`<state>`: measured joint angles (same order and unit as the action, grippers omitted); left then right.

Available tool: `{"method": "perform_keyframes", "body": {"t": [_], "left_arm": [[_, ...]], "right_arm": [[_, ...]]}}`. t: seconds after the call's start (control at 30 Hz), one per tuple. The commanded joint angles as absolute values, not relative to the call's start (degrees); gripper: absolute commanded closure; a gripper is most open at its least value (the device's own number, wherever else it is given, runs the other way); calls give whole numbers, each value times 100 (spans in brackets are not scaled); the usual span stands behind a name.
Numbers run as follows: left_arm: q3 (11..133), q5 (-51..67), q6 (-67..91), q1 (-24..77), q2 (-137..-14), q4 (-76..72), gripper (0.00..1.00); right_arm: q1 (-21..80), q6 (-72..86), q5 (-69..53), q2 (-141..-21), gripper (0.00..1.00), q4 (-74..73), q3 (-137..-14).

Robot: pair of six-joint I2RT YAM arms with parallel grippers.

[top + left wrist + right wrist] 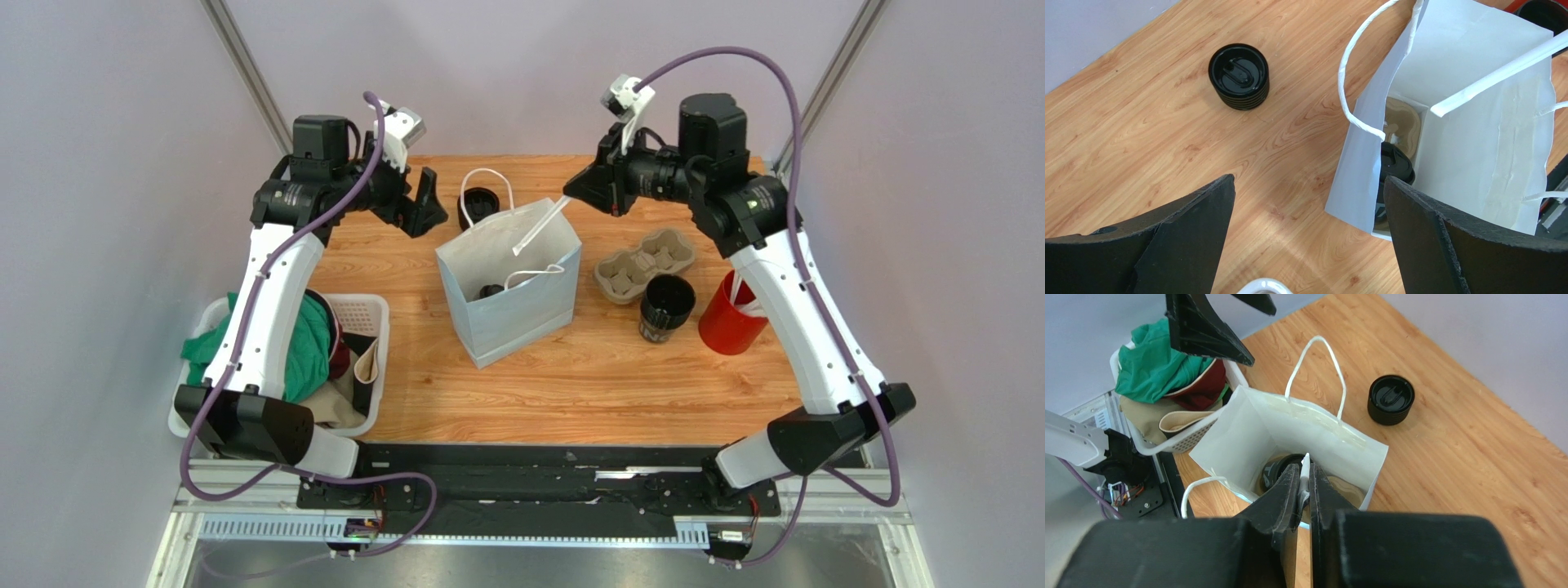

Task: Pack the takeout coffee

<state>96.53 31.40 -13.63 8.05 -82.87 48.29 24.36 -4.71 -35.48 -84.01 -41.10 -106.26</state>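
A stack of black cup lids (481, 206) (1239, 76) (1391, 399) stands on the wood table behind the white paper bag (509, 300) (1475, 141) (1315, 432). Inside the bag, a black cup (1396, 164) (1280, 470) sits in a cardboard tray. A second black cup (666, 306) stands right of the bag. My right gripper (577, 190) (1304, 473) is shut on a white straw (541, 227) (1499, 72), which slants down over the bag's mouth. Left of the bag's back corner, my left gripper (423, 202) (1309, 180) hangs open and holds nothing.
An empty cardboard cup tray (644, 263) lies right of the bag, and a red cup (732, 316) stands right of the second black cup. A white basket (371, 306) (1192, 436) with green cloth and other items sits at the table's left edge.
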Motion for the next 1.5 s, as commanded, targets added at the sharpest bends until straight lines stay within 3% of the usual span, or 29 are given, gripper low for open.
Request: {"method": "perform_keyframes", "body": {"t": [0.0, 0.57, 0.83, 1.13, 1.43, 1.47], "left_arm": [[9589, 3375, -1239, 773, -8086, 4606, 1], [9229, 3524, -1116, 773, -7910, 4403, 1], [9246, 3621, -1064, 773, -7954, 4403, 1], [9360, 3648, -1107, 773, -7928, 4517, 1], [9598, 3288, -1345, 773, -7787, 4676, 1], [9598, 3226, -1327, 773, -7735, 4658, 1]], "right_arm": [[2575, -501, -3358, -8508, 91, -3595, -10310], [2891, -439, -3243, -9000, 91, -2839, -9405], [2953, -764, -3050, -8956, 70, -3023, -9387], [2944, -1371, -2418, -8658, 51, -3849, -10186], [2839, -1793, -1566, -8148, 15, -4605, -10933], [2813, -1802, -1486, -8095, 1, -4623, -10925]]}}
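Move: The right hand, already pinching the paper-wrapped straw, is high over the near right side of the paper bag, whose middle is about 8 cm ahead, 7 cm to its left and some 31 cm below. The cup carrier lies about 19 cm ahead and 17 cm right, the black cup 9 cm ahead and 18 cm right, both nearly 40 cm down. From the left hand, the bag is about 4 cm ahead, 10 cm right and 23 cm below. Keeping its pinch, the right hand sinks about 11 cm towards the bag's open top while easing some 4 cm left and 3 cm forward, the fingers tipping slightly further down and carrying the straw in over the cup inside. Near the bottom it opens and lets go of the straw, then, still spreading its fingers almost wide, climbs about 9 cm and draws off to the right, away from the bag. ##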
